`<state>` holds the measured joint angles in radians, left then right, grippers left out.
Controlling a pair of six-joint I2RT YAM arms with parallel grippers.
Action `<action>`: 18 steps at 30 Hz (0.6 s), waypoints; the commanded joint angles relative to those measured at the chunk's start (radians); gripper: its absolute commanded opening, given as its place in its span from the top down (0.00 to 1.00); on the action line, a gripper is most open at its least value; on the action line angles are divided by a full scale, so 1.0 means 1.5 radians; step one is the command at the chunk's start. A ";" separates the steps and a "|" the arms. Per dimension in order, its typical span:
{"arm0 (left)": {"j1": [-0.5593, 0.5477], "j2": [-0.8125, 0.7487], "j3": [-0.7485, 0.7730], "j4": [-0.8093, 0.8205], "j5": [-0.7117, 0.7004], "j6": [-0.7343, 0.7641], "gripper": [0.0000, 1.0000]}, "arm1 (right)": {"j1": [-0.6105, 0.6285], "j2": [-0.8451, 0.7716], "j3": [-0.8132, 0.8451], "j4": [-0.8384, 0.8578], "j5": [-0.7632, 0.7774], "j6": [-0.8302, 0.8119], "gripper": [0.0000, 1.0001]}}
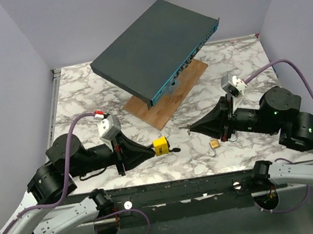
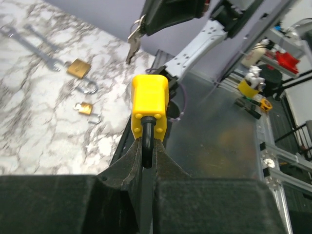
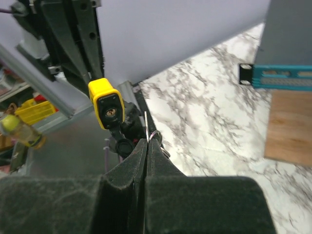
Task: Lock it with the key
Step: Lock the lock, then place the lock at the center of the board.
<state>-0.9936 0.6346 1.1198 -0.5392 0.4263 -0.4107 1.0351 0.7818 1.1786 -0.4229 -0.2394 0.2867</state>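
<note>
My left gripper (image 1: 150,149) is shut on the black shackle of a yellow padlock (image 1: 161,145) and holds it high above the table. In the left wrist view the padlock (image 2: 150,105) sticks out past the fingertips. In the right wrist view its keyhole face (image 3: 108,109) points toward my right gripper (image 3: 146,142). That gripper is shut on a thin silver key (image 3: 146,123) with a ring, seen edge-on. The key (image 2: 132,45) hangs a short way from the padlock, apart from it. My right gripper (image 1: 191,127) points left at the padlock.
A brass padlock (image 1: 214,143) lies open on the marble below the right arm. Two brass padlocks (image 2: 78,68) (image 2: 86,108) show in the left wrist view. A dark box (image 1: 154,48) rests tilted on a wooden board (image 1: 170,93) at the back.
</note>
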 commanded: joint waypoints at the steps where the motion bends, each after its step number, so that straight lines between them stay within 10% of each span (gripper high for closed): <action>1: 0.023 0.001 -0.026 -0.035 -0.113 -0.018 1.00 | 0.001 -0.014 -0.044 -0.037 0.142 0.013 0.99; 18: 0.226 0.033 -0.372 0.204 -0.179 -0.362 1.00 | 0.000 -0.015 -0.337 0.230 0.349 0.209 0.99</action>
<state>-0.7670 0.6704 0.6437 -0.4812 0.1562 -0.7784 1.0351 0.7452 0.7490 -0.2562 0.1856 0.5095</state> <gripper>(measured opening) 0.055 0.012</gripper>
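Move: My left hand still grips the yellow lock by its shackle. Bare marble for it lies about 20 cm ahead and nearly 40 cm below; from that hand, the small brass padlock is some 18 cm ahead, 27 cm right, and the wooden board's near corner 32 cm ahead. From my right hand, holding the keys, the same marble lies 15 cm ahead and 14 cm left, nearly 40 cm down, and the yellow lock 11 cm left, 4 cm back. With the key already clear of the yellow lock, I lower both hands towards the marble, easing forward as they sink: my left, carrying the lock, about 20 cm down and 10 forward, my right some 15 down and 7 forward. Both wrists swing their fingertips forward and tip them down, the left more steeply. I keep both grips closed. ##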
